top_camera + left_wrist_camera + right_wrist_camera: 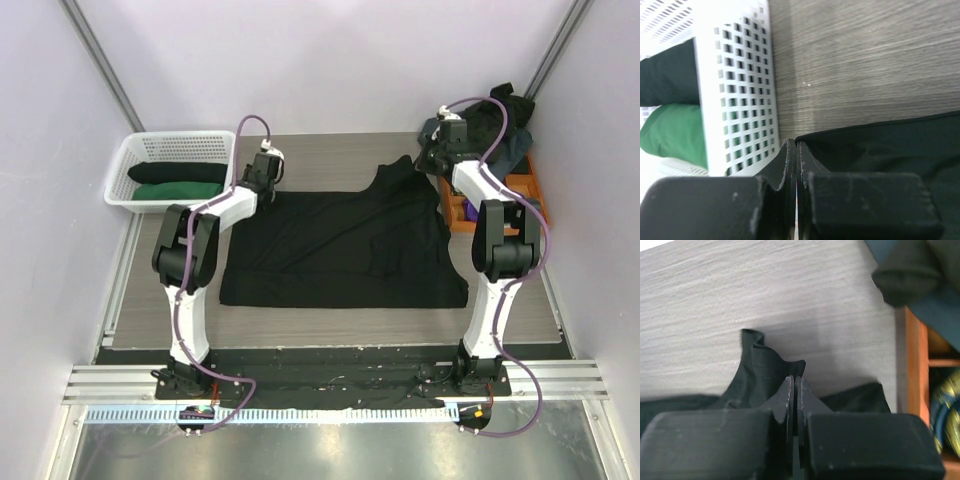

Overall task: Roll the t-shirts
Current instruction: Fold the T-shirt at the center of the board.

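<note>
A black t-shirt (pixel 340 250) lies spread flat on the wooden table. My left gripper (pixel 262 178) is at its far left corner. In the left wrist view the jaws (pixel 794 144) are pressed together right on the corner of the shirt (pixel 880 145), whose hem runs off taut to the right. My right gripper (pixel 436 152) is at the shirt's far right part. In the right wrist view it (pixel 794 380) is shut, with a bunched fold of the shirt (pixel 760 375) standing up at its tips.
A white lattice basket (pixel 150 140) at the far left holds a rolled black shirt (pixel 175 172) and a rolled green one (pixel 175 190); it sits close to the left gripper (pixel 735 75). An orange tray (pixel 525 180) at the far right carries a pile of dark shirts (pixel 500 125).
</note>
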Motion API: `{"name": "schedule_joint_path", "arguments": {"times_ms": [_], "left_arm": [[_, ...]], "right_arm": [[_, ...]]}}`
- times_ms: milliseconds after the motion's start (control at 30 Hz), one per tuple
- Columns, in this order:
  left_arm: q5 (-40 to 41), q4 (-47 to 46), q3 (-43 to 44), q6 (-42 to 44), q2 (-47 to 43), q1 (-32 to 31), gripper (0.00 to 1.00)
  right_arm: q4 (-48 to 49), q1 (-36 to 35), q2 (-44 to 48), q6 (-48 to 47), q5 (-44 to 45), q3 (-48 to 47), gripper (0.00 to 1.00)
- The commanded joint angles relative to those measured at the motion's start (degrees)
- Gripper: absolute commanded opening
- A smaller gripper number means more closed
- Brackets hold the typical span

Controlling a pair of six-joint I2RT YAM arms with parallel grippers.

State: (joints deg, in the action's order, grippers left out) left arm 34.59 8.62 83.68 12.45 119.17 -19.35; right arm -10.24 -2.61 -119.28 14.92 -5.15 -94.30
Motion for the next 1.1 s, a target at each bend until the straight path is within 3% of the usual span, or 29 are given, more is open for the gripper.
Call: {"name": "schedule_joint_path", "arguments": {"times_ms": [0,633,1067], "left_arm": [[2.1,-4.9,-1.8,-1.3,-5.8,0.5,0.0],[-0.2,-8.3,-11.8,-4.8,-14.3,0.2,0.0],[3.1,-12.7,-19.5,-5.0,-19.3,-2.3,0.0]], "right_arm": [[2.9,0.2,7.7,-0.4,0.3,3.3,0.02],[1.4,0.2,23.2,1.2,0.8,18.1,0.02],[1.7,-0.4,35.5,5.0,3.0,31.1,0.02]]}}
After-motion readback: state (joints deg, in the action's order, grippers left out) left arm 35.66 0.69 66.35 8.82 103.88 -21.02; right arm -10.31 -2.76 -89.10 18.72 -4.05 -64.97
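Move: Both hands already hold the T-shirt's far side. The shirt's middle is about 18 cm back, 20 cm left and 10 cm below the right hand, and some 13 cm back, 21 cm right and 6 cm below the left. The white basket is about 21 cm left and 4 cm ahead of the left hand; from the right hand, the orange tray is roughly 16 cm right and 5 cm back, the dark clothes pile 15 cm right and 12 cm ahead. Still pinching the T-shirt's far right part, the right hand draws it back some 13 cm towards the shirt's middle, rising about 5 cm on the way before levelling off. The left hand keeps its closed grip on the far left corner, first lifting about 3 cm, then easing back about 5 cm as its fingertips tilt slightly upward. ##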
